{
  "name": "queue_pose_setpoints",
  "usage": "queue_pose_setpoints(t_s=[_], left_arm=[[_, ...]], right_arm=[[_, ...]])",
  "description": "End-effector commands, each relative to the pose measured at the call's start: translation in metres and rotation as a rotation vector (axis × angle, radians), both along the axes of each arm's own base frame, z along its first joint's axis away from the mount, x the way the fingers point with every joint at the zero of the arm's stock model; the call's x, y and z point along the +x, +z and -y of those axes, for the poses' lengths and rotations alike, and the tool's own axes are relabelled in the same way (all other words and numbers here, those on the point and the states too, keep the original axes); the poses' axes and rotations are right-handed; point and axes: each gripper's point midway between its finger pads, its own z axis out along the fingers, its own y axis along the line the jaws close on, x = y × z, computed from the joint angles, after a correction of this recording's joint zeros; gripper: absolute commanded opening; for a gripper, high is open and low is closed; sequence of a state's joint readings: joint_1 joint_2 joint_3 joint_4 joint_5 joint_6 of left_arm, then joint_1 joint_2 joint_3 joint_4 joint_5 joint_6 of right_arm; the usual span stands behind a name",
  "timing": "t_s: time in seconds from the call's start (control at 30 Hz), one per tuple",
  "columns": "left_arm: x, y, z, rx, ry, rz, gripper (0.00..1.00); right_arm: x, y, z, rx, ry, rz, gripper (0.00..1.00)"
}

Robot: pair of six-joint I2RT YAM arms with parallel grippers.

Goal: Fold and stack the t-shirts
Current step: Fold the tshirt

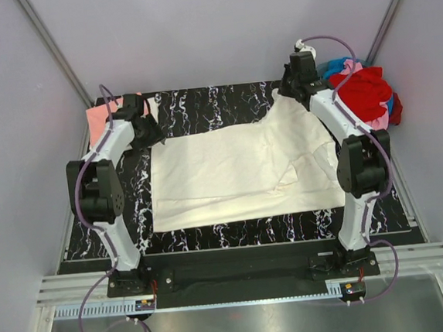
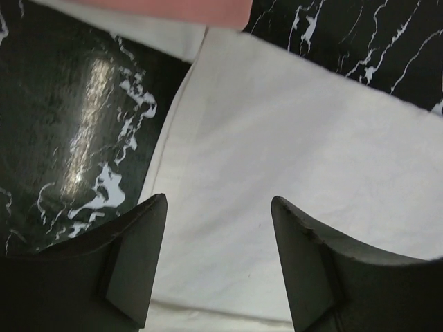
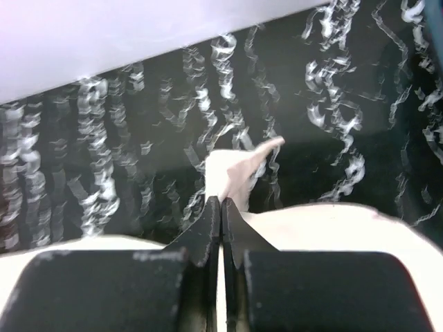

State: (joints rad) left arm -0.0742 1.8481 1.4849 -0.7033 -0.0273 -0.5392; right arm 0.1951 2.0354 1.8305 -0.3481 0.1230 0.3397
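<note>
A large cream t-shirt (image 1: 237, 172) lies spread across the black marbled table (image 1: 201, 106). My right gripper (image 1: 291, 88) is at the shirt's far right corner, shut on a pinch of the cream cloth (image 3: 235, 169) that sticks out past the fingertips (image 3: 221, 200), with that corner pulled up off the table. My left gripper (image 1: 155, 133) hovers over the shirt's far left corner, open. Its fingers (image 2: 218, 197) straddle flat cream cloth (image 2: 291, 138) near the hem without holding it.
A salmon-pink t-shirt (image 1: 101, 114) lies at the far left corner of the table, its edge (image 2: 159, 8) just beyond the left gripper. A heap of red (image 1: 366, 91), pink and blue t-shirts (image 1: 335, 67) sits at the far right. Grey walls close in on three sides.
</note>
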Motion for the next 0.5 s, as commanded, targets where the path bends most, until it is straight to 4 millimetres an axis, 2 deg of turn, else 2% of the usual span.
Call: queue_pose_setpoints(t_s=[0.0, 0.07, 0.1, 0.17, 0.47], left_arm=[[0.032, 0.005, 0.004, 0.074, 0.012, 0.021, 0.66], [0.049, -0.002, 0.009, 0.098, 0.007, 0.020, 0.66], [0.054, -0.005, 0.013, 0.101, 0.001, 0.019, 0.66], [0.066, -0.016, 0.019, 0.107, 0.000, -0.005, 0.65], [0.084, -0.051, 0.019, 0.189, 0.051, -0.082, 0.65]], right_arm=[[-0.026, 0.035, -0.027, 0.136, 0.022, 0.123, 0.00], [-0.038, 0.047, -0.030, 0.145, 0.030, 0.152, 0.00], [-0.046, 0.037, -0.030, 0.139, 0.031, 0.132, 0.00], [-0.054, 0.038, -0.030, 0.137, 0.040, 0.144, 0.00], [-0.071, 0.052, -0.025, 0.121, 0.051, 0.172, 0.00]])
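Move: Ahead of the open left hand, about 9 cm on and 2 cm to its right, some 8 cm below, lies the left end of the t-shirt's far edge; the folded stack's middle sits 18 cm ahead and 11 cm left. From the right hand, already gripping the lifted sleeve end, the t-shirt's middle is roughly 22 cm back, 15 cm left and 18 cm down; the laundry basket is about 6 cm ahead and 22 cm right. Sweeping forward and down past the folded stack's near right corner, the left hand travels about 7 cm ahead, 6 cm down and 3 cm right to the far edge of the t-shirt, fingers staying open; touch can't be made out. The right hand keeps its shut pinch on the raised sleeve end and draws it back some 7 cm and slightly left over the t-shirt, slowing at nearly unchanged height. ##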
